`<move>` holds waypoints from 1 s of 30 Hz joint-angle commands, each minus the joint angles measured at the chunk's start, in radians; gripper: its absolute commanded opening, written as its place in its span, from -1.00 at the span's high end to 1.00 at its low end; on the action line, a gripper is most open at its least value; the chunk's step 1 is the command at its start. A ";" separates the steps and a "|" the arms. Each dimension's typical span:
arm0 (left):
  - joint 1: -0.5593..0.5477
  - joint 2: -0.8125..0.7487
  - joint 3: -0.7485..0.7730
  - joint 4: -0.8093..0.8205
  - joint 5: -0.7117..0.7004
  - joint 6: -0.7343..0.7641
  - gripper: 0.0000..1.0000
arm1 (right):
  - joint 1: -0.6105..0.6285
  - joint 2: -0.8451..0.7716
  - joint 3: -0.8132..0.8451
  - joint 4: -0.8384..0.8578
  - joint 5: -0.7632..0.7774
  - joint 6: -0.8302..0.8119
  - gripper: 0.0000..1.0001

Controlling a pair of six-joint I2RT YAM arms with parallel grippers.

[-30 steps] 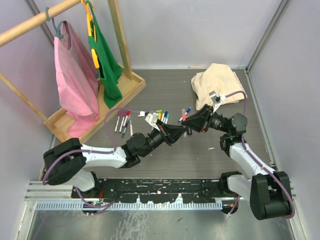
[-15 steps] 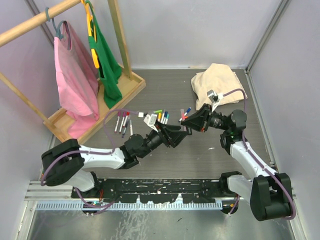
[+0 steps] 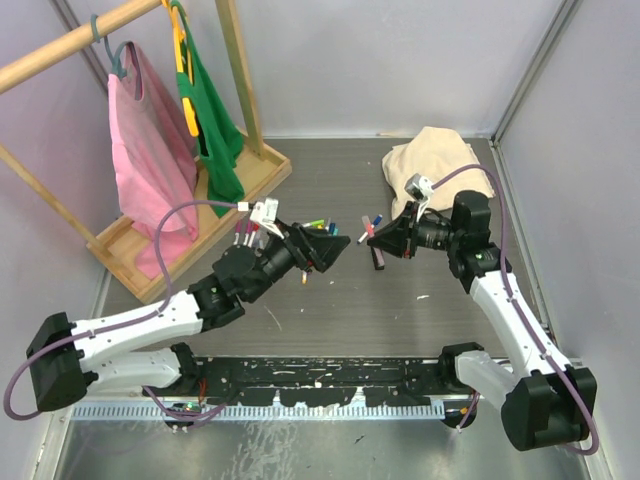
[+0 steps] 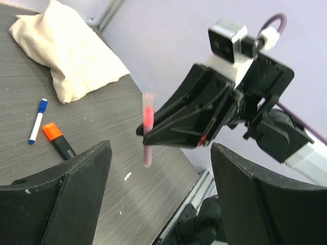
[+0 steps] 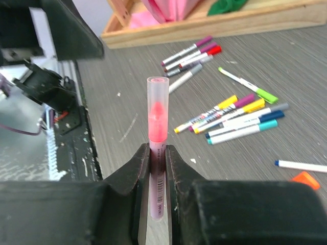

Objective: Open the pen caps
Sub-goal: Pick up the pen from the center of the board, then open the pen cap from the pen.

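My right gripper [image 5: 157, 153] is shut on a pink pen [image 5: 157, 168] and holds it upright above the table. A clear cap [image 5: 157, 99] covers the pen's pink tip. In the left wrist view the same pen [image 4: 147, 130] hangs from the right gripper [image 4: 148, 133], facing my left gripper [image 4: 161, 189]. The left gripper is open and empty, a short way off from the pen. From above, the left gripper [image 3: 335, 245] and right gripper [image 3: 373, 238] point at each other. Several capped white markers [image 5: 232, 117] with coloured caps lie on the table, and more [image 5: 191, 53] lie farther back.
A beige cloth [image 3: 435, 165] is bunched at the back right. A wooden rack [image 3: 240, 190] with pink and green garments stands at the back left. A black highlighter with an orange end [image 4: 59, 140] and a blue-capped pen [image 4: 37, 120] lie near the cloth.
My left gripper has opened wide and drawn back to the left, away from the pen. The right gripper has kept the pen and stayed at about the same height.
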 commanded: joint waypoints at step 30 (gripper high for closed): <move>-0.008 0.428 0.417 -0.214 -0.093 -0.209 0.33 | 0.019 -0.033 0.043 -0.184 0.084 -0.205 0.98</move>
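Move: The pen stands upright in the right hand's fingers, its clear upper end sticking up; from the left hand its middle lies about 5 cm ahead, 7 cm to the right and 4 cm lower. On the board, some 25 cm below the left hand, the orange highlighter lies roughly 13 cm ahead and 14 cm right, the blue-capped pen 21 cm ahead and 11 cm right, and the pen cluster 16 cm ahead and 4 cm left. The left hand starts forward with a slight lift, then swings right and down, some 8 cm to the right, 5 cm forward and 6 cm down in all, tipping its fingers about 20 degrees downward and narrowing them from wide open to under half open, until they straddle the upper part of the pen. The right hand keeps its grip on the pen and presents it to them, sinking about 3 cm and shifting 1 cm right in the first part while its fingers tip slightly down, then stays nearly still. ##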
